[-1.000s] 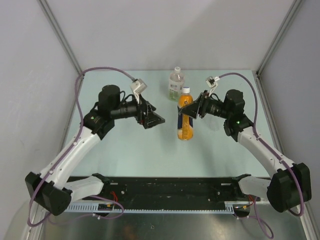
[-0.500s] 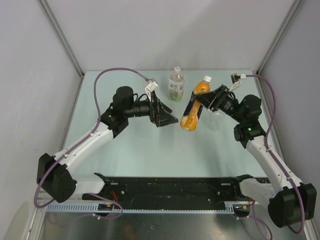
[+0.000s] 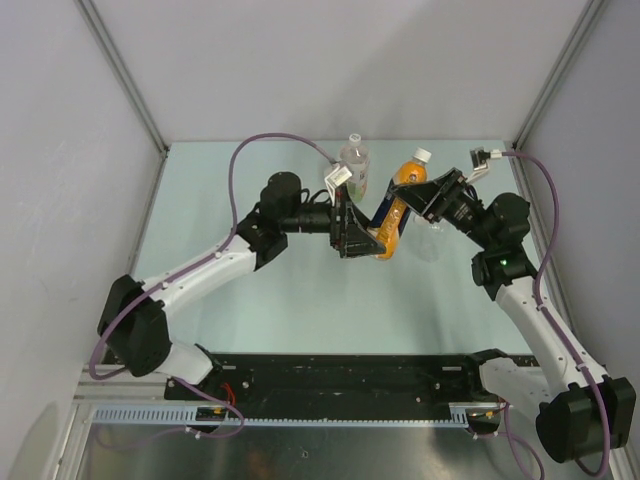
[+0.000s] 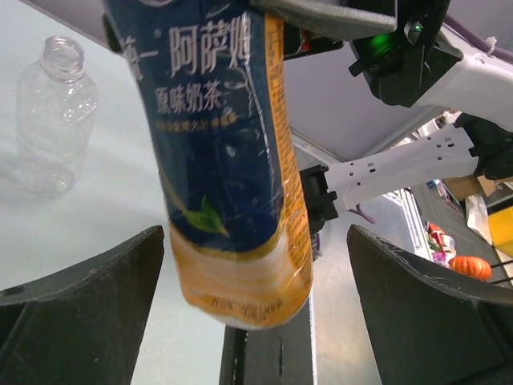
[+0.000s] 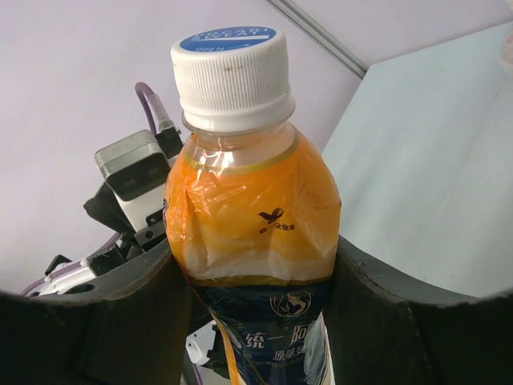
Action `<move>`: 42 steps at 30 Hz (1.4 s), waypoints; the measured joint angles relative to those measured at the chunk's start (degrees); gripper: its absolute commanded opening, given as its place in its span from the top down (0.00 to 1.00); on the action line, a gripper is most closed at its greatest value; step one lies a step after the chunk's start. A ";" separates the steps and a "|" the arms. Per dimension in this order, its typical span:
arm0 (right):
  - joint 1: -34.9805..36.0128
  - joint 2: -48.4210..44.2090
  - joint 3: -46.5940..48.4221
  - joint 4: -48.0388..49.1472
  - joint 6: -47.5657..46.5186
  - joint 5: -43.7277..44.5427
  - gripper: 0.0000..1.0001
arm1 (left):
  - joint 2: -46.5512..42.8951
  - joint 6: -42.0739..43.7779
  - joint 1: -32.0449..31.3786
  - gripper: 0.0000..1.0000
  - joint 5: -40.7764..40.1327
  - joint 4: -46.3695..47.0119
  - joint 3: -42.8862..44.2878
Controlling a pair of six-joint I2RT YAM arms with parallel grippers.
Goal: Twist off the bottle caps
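Note:
An orange drink bottle [image 3: 392,210] with a dark blue label hangs tilted above the table, and my right gripper [image 3: 403,203] is shut on its upper body. Its bottle cap [image 3: 422,155], white-sided with a blue top, is screwed on and points up and away. In the right wrist view the cap [image 5: 232,72] rises above the fingers [image 5: 120,321], which press both sides of the bottle [image 5: 256,208]. My left gripper [image 3: 367,238] is open, and the bottle's bottom [image 4: 240,289] sits between its fingers [image 4: 80,305] without touching them.
A clear bottle [image 3: 352,168] with a whitish cap [image 3: 353,140] stands at the back of the table. A clear bottle with no cap [image 3: 430,242] stands just right of the held bottle; it shows upright [image 4: 52,112] in the left wrist view.
My right gripper lifted the orange bottle off the table and tilted it. My left arm reached right until its open fingers straddled the bottle's bottom.

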 measured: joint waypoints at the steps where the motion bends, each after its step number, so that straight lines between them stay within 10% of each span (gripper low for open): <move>1: 0.00 0.00 -0.04 0.00 0.17 0.00 0.47 | 0.57 -0.04 -0.39 0.02 0.04 0.15 0.52; 15: -0.31 -1.77 -0.90 -0.39 0.15 -0.02 0.45 | 5.38 -1.60 -1.99 0.57 0.57 0.96 4.39; 26: -0.33 -2.05 -1.09 -0.52 -0.72 -0.48 0.03 | 5.64 -1.27 -2.08 0.60 0.44 1.05 4.37; 42: -0.68 -7.93 -1.20 -3.13 -4.15 1.81 0.01 | -5.55 15.04 -2.45 0.64 -18.18 -11.63 -0.68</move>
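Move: The orange milk-tea bottle is held tilted in the right fingers; its middle lies about 3 cm ahead, 5 cm right and 4 cm above the left hand, and about 2 cm back, 1 cm left and 2 cm below the right. From the left hand, its cap is roughly 8 cm ahead, 8 cm right and 11 cm up; the empty clear bottle stands some 14 cm ahead, 17 cm right and 18 cm below. The left hand reaches about 2.5 cm right, its wide-open fingers passing around the lower body of the orange bottle and closing on it while the right hand keeps its grip higher up; the right fingers then open wide and let go, backing off about 2.5 cm towards the base and 2 cm up. The left hand, now the only holder, carries the bottle about 4 cm left and 2 cm forward, dipping slightly as the wrist turns some 15 degrees counter-clockwise. ##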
